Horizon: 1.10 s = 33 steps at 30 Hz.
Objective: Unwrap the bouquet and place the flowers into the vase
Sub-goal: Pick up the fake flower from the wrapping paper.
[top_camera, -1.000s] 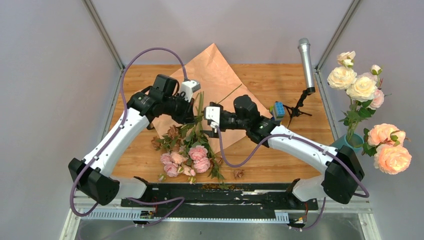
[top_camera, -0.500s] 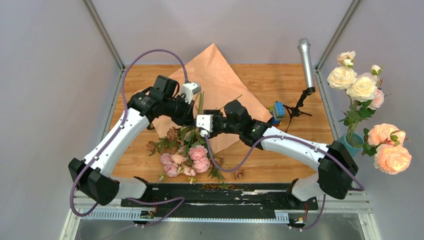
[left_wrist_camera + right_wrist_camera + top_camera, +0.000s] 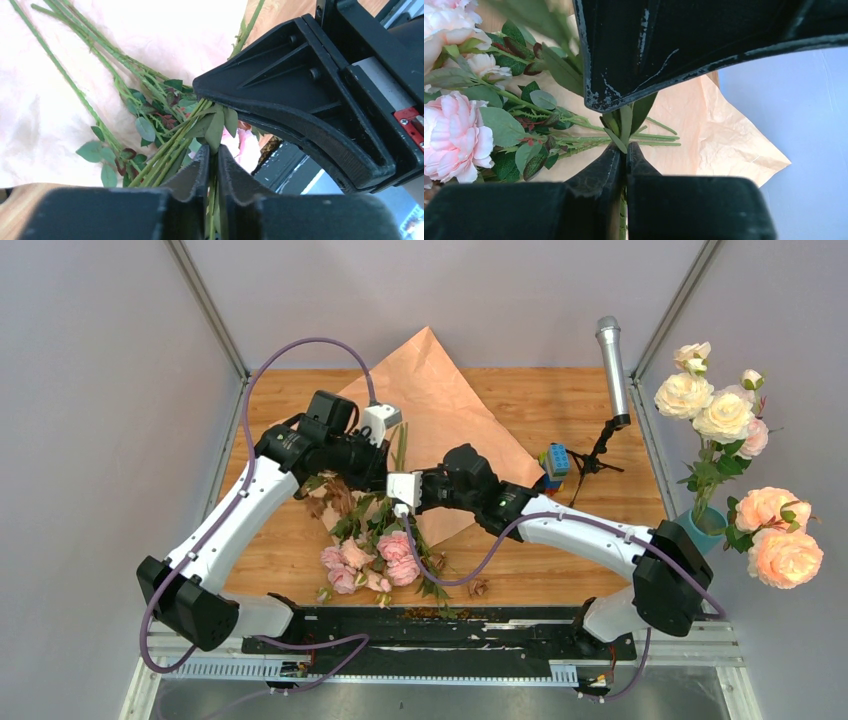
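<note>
The bouquet is unwrapped: its tan paper (image 3: 445, 405) lies open and flat on the wooden table. The flowers (image 3: 372, 558), small pink roses on thin green leafy stems, lie across the paper's near edge. My left gripper (image 3: 383, 476) is shut on a few stems (image 3: 167, 152) and its jaws (image 3: 214, 150) pinch them. My right gripper (image 3: 397, 492) meets it from the right and is shut on a stem too (image 3: 625, 146), beside a pink rose (image 3: 456, 137). The two grippers almost touch. The teal vase (image 3: 708, 524) stands at the far right edge, partly hidden by large roses.
A silver microphone (image 3: 612, 365) on a black stand rises at the back right, with a blue block (image 3: 556, 460) beside it. Large peach roses (image 3: 782, 545) and cream roses (image 3: 700, 400) fill the right side. Brown dried bits (image 3: 477, 586) lie near the front edge.
My right gripper moved left to the stems and shut on one. The leafy part of the bunch shifted up and left. The left arm stayed in place.
</note>
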Each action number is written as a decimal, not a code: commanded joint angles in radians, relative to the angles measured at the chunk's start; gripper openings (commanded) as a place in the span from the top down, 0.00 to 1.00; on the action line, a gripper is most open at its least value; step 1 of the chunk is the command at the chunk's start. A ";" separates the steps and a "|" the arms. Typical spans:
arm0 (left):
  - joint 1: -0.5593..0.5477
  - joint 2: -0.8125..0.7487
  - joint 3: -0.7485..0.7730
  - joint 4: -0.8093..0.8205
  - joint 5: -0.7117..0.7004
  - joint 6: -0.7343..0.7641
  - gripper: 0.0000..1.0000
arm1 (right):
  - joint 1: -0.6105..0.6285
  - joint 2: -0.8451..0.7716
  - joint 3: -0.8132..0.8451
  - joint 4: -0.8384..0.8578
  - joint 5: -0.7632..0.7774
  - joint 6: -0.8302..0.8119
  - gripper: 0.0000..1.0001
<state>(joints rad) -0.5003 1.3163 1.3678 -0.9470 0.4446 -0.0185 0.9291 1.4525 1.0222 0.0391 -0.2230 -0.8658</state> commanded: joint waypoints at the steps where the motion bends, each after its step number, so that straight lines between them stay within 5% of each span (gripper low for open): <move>1: -0.006 -0.030 0.054 0.049 -0.044 -0.008 0.70 | 0.007 -0.004 0.018 0.004 0.017 0.017 1.00; 5: -0.006 -0.074 0.084 0.117 -0.124 -0.032 0.31 | 0.007 -0.019 0.002 0.018 0.048 0.068 1.00; 9: -0.006 -0.125 0.095 0.181 -0.232 -0.051 0.16 | 0.008 -0.044 -0.020 0.032 0.088 0.115 1.00; 21: -0.004 -0.395 -0.043 0.393 -0.531 -0.202 0.05 | -0.009 -0.088 -0.074 0.193 0.289 0.291 1.00; 33: -0.006 -0.481 -0.318 0.798 -0.297 -0.443 0.04 | -0.009 -0.154 0.000 0.314 0.366 0.794 1.00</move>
<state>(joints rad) -0.5034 0.8146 1.0943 -0.3458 0.0433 -0.3485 0.9211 1.3781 0.9676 0.2211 0.1364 -0.3176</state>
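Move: Between the two hands the brown fake flower is already pinched by both, its heads some 7 cm left and 3 cm back of the left hand, about level with it. The vase stands about 48 cm right, 14 cm back and 10 cm below the right hand. From that hand, the pink flowers lie 15 cm back, 6 cm left and the toy blocks 28 cm right, 3 cm ahead, both some 17 cm lower. Opening wide, the left fingers let go of the stems, and that hand rises about 14 cm, drifting left and slightly forward while tipping up, then sinks a little and eases back right. The right hand keeps its pinch, dips to the right, then goes forward and up, swinging roughly 30 degrees clockwise and rolling its left side up. ##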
